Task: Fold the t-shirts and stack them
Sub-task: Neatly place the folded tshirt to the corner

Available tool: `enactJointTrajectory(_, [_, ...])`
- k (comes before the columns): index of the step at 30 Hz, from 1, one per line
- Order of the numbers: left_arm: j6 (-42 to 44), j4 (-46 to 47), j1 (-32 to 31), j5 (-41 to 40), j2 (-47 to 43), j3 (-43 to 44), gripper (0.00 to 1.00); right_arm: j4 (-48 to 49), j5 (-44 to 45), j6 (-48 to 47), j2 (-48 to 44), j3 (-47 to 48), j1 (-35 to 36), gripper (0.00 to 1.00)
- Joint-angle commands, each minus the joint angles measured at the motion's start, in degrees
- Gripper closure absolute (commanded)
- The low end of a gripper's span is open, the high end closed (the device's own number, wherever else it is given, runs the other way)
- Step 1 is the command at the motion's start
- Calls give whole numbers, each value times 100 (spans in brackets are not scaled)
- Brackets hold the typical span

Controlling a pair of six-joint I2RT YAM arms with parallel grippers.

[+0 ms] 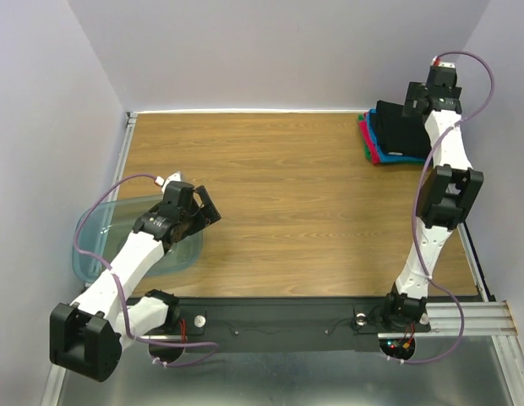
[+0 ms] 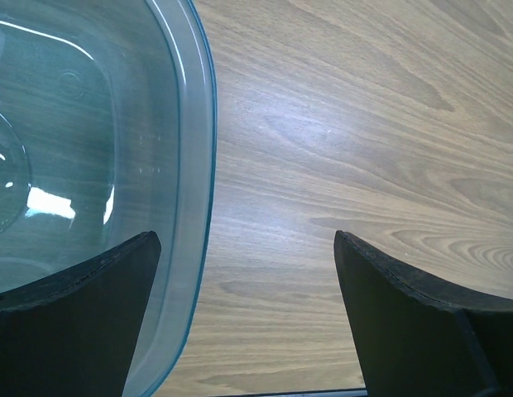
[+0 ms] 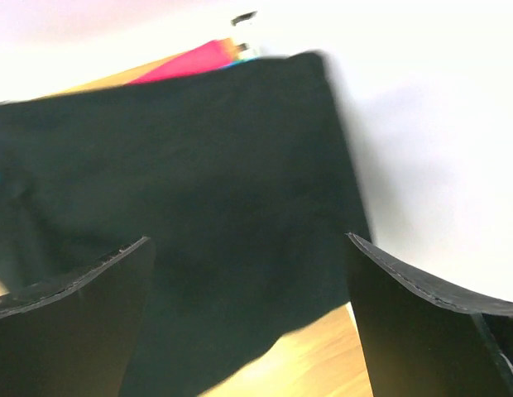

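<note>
The t-shirts lie folded in one stack (image 1: 389,139) at the table's back right corner. A black one (image 1: 399,127) is on top, with blue, red-pink and green edges showing beneath it. In the right wrist view the black shirt (image 3: 198,190) fills the frame, and a red-pink edge (image 3: 190,62) shows behind it. My right gripper (image 3: 248,248) hangs well above the black shirt, open, with nothing between its fingers; from above, the right gripper (image 1: 414,106) is over the stack's right side. My left gripper (image 2: 248,240) is open and empty over bare wood, far from the stack.
A translucent blue-green plastic tub (image 1: 97,245) sits at the near left under the left arm; its rim (image 2: 194,165) runs beside my left gripper's left finger. White walls close in behind and to the right of the stack. A black rail (image 1: 279,317) runs along the near edge.
</note>
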Motion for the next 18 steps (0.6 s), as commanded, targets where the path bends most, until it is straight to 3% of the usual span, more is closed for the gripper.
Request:
enactJointTrajectory(1, [62, 47, -16, -47, -173, 295, 2, 231, -886, 925, -1038, -575, -36, 0])
enactJointTrajectory(7, [141, 73, -16, 50, -392, 409, 2, 248, -1765, 2085, -2698, -2254, -27, 0])
enactJointTrajectory(12, [255, 117, -16, 67, -454, 752, 2, 608, -2408, 2720, -4315, -4688, 69, 0])
enactJointTrajectory(18, [246, 478, -7, 304, -507, 656, 2, 1021, -3126, 3142, -6880, -7507, 131, 0])
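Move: The right hand is already open and empty above the right side of the corner pile. The middle of the folded black t-shirt lies about 9 cm to its left, nearly level fore and aft, some 15 cm below. The stack of coloured t-shirts under it centres about 11 cm left, 1 cm back and 18 cm down. From the left hand the black t-shirt is some 57 cm right, 31 cm ahead and 9 cm lower; the clear tub's middle is about 21 cm left, 5 cm back and 7 cm down. Leaving the black t-shirt behind on the pile, the right hand swings fast back towards the base, some 22 cm, and about 14 cm to the left, rising about 5 cm on the way and then sinking most of that again; it rolls steadily some 35 degrees so its left side comes up, fingers staying wide open. Meanwhile the left hand, open and empty by the tub's right rim, lifts almost straight up about 7 cm and tips its fingers up by roughly 10 degrees. ##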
